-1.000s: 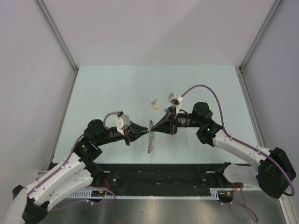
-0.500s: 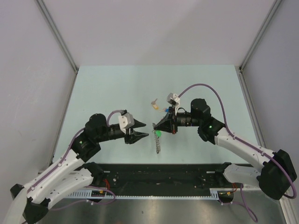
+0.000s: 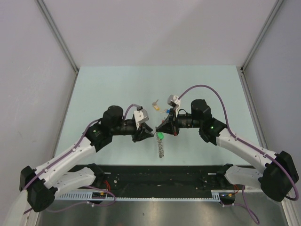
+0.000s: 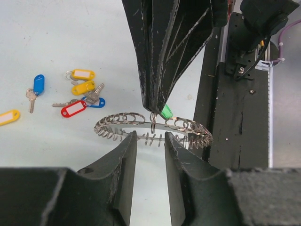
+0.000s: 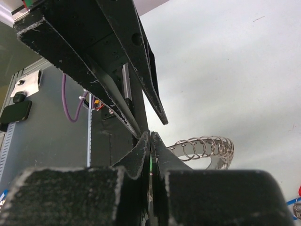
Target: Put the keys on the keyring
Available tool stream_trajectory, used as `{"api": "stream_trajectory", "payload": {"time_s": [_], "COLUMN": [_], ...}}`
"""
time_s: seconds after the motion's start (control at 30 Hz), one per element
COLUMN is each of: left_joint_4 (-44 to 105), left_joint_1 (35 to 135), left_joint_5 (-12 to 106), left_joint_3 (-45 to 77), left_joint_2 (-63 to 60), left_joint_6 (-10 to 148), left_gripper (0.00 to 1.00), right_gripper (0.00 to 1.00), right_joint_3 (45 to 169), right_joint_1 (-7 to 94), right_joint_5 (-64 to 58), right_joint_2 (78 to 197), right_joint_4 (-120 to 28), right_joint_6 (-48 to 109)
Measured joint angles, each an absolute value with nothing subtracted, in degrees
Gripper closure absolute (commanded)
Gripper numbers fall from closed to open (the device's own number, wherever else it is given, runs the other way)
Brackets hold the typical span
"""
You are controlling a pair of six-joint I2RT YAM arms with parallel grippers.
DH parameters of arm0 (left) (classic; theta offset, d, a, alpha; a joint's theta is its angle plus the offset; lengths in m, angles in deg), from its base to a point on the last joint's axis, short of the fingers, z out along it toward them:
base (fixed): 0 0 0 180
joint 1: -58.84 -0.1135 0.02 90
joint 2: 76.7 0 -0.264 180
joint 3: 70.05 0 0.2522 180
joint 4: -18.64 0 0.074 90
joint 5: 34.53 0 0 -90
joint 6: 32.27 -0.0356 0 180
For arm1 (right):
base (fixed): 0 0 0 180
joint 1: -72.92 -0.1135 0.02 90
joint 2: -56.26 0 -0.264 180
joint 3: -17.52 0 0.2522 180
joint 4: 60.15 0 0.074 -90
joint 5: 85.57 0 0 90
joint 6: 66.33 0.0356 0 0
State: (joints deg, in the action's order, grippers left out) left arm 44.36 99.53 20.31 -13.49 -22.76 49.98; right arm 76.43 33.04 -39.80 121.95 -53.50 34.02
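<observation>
The keyring (image 3: 161, 147) hangs as a floppy silver band below my right gripper (image 3: 158, 131). In the right wrist view that gripper (image 5: 150, 134) is shut on a green-tagged key (image 5: 150, 165), a green sliver between its pads, with the keyring (image 5: 207, 147) curling off to the right. In the left wrist view the green tag (image 4: 166, 111) and a small ring show at the shut right fingers (image 4: 155, 70), with the keyring (image 4: 188, 129) slung beneath. My left gripper (image 4: 149, 137) stands open just short of the keyring's near edge, nothing between its fingers. Loose keys (image 4: 75, 108) lie on the table.
Several loose keys with blue, yellow and red tags (image 3: 161, 108) lie on the pale green table (image 3: 108, 89) behind the grippers. The black rail (image 3: 164, 174) runs along the near edge, close beside the hanging keyring (image 4: 235, 117). Grey walls close the sides and back.
My left gripper has let go of the keyring, opened, drawn back, then moved up beside it again. The keyring now hangs from the right gripper, slightly further right.
</observation>
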Motion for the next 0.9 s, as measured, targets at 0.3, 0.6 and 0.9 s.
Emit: {"api": "stream_trajectory", "payload": {"time_s": [0.3, 0.6, 0.9], "left_joint_4": [44.3, 44.5, 43.9], "left_joint_1": [99.5, 99.6, 99.6], "left_joint_5": [17.4, 16.2, 16.0], "left_joint_3": [-11.5, -11.5, -11.5], "left_joint_2": [-19.1, -16.9, -16.8], "left_joint_6": [49.5, 48.5, 48.6], "left_gripper": [0.73, 0.80, 0.89], "right_gripper": [1.00, 1.00, 1.00], "right_joint_3": [76.6, 76.7, 76.7], "right_joint_1": [33.0, 33.0, 32.5], "right_joint_5": [-39.8, -39.8, -39.8], "right_joint_2": [122.0, 122.0, 122.0], "right_joint_4": [-53.5, -53.5, -53.5], "right_joint_6": [33.9, 33.9, 33.9]}}
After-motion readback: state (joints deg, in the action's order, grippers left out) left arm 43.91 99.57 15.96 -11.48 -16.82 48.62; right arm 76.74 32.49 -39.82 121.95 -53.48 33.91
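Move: The part of the keyring that the shut right fingers hold up lies about 2 cm to the right of the left hand, level with it front to back and roughly 1 cm lower; it is about 1 cm to the left of the right hand, at the same height. The green tag is some 4 cm right, 1 cm back and 2 cm below the left hand. Down on the table, the red tag is roughly 12 cm ahead, 6 cm right and 17 cm below it. The left hand, its open fingers pointing right across to the right hand's tips, eases about 1.5 cm to the right and then sinks some 1 cm, turning barely 5 degrees clockwise, while its fingers close by more than half of their gap around the short metal piece of the keyring that sticks out of the right fingertips, ending with both pads on it. The right hand stays in place and keeps its shut grip on the keyring, holding it up for the left to take. ##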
